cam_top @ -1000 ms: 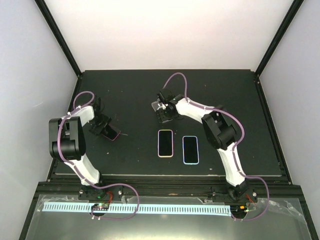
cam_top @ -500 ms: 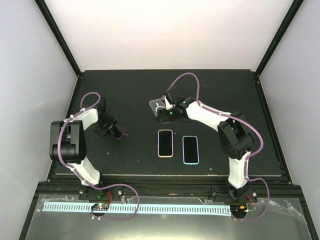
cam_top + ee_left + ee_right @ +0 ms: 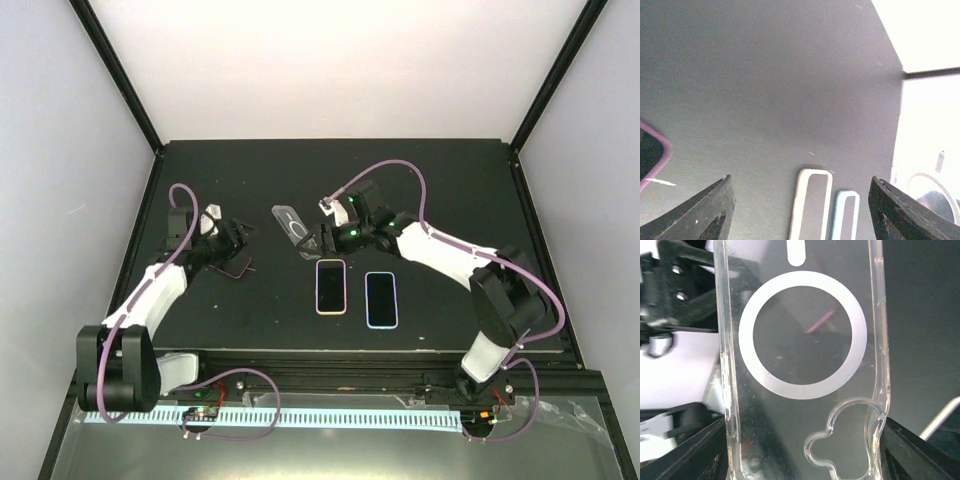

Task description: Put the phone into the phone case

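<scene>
My right gripper (image 3: 318,238) is shut on a clear phone case (image 3: 290,222) with a white ring, holding it by its long edges above the black mat. In the right wrist view the phone case (image 3: 800,365) fills the frame between the black fingers (image 3: 690,450). My left gripper (image 3: 238,234) is open with nothing between its jaws, just beyond a pink-rimmed phone (image 3: 238,267) lying on the mat. The left wrist view shows that phone (image 3: 650,155) at its left edge. Ahead of my open left gripper (image 3: 801,185) lie a pale pink-rimmed phone (image 3: 331,286) and a blue-rimmed phone (image 3: 380,298), screens up.
The black mat (image 3: 420,180) is bounded by a raised black frame and white walls. The two side-by-side phones, pale pink (image 3: 812,205) and blue (image 3: 847,215), lie near the mat's front middle, below the held case.
My right gripper has carried the clear case leftward and tilted it up. My left arm has risen, and its gripper has moved right, past the pink-rimmed phone.
</scene>
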Available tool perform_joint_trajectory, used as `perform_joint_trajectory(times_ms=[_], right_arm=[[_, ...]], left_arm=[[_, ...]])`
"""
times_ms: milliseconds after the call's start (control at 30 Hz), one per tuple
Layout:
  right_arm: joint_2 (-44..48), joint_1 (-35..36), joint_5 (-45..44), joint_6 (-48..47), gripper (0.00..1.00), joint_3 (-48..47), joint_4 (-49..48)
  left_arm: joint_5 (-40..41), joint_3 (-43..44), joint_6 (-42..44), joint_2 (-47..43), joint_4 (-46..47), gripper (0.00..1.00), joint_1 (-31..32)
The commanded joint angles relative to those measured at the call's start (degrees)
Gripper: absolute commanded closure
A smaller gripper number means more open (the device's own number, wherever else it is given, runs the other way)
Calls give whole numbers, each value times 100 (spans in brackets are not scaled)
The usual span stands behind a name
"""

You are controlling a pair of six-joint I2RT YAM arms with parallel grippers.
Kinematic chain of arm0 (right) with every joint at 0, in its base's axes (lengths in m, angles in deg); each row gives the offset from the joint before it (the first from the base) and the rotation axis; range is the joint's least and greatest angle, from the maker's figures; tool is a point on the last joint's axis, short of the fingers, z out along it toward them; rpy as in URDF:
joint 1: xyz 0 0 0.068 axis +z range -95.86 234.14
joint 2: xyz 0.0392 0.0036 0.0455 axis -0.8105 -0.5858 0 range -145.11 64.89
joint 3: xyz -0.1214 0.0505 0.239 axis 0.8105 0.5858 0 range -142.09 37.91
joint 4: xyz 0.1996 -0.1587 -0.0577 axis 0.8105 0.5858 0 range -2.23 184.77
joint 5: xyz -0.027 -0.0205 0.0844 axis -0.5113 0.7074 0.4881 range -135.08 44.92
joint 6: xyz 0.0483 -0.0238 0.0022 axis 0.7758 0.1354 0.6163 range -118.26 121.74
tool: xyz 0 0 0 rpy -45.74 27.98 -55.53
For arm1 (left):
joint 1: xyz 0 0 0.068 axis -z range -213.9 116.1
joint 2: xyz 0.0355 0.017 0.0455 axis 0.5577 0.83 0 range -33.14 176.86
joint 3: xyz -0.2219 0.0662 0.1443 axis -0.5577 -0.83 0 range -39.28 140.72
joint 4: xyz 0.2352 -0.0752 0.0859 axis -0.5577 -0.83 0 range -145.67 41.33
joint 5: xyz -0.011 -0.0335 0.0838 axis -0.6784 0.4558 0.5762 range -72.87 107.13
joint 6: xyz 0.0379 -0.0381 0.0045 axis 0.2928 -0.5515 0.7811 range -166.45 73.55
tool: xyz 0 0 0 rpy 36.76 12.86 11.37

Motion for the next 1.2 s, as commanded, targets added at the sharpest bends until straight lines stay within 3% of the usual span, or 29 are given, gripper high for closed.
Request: perform_joint_trajectory(times_ms=[0, 333, 600, 833, 1167], right_arm=[[505, 4, 1304, 1007, 26, 359, -1486], [897, 1, 2113, 2919, 27, 1138, -4019], [899, 14, 2226, 3985, 27, 1464, -5421], [828, 10, 2252, 4259, 27, 1530, -5735], [753, 19, 2269, 4492, 27, 1677, -6084]], left_arm=[[-1923, -486, -84, -441, 1699, 26, 18], [-2632, -1000, -1208, -1276, 3499, 28, 96], [-2683, -1254, -1972, -1168, 4618, 35, 329], [-2715, -1270, -2727, -655, 5852, 44, 724], [-2496, -1117, -2885, -275, 6137, 57, 1140]])
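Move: The right hand already holds the clear phone case across its width near the lens-cutout end; the case's middle lies about 4 cm left and 3 cm ahead of that hand. From the empty left hand it is some 14 cm right, 2 cm ahead and nearly level. The loose phone lies 12 cm below the left hand, 7 cm left, 2 cm back. Some 13 cm below the right hand are the pink-cased phone, 4 cm right and 8 cm back, and the blue-cased phone, 18 cm right and 12 cm back. Keeping its grip across the clear case, the right hand lifts it some 13 cm and draws it back about 5 cm, tipping its fingers up until they point level to the left. The left hand climbs about 12 cm, drifting back and right and swinging its fingers up and clockwise to face the case, then slides level to the right up to its long edge, fingers closing partway; contact there can't be made out. ##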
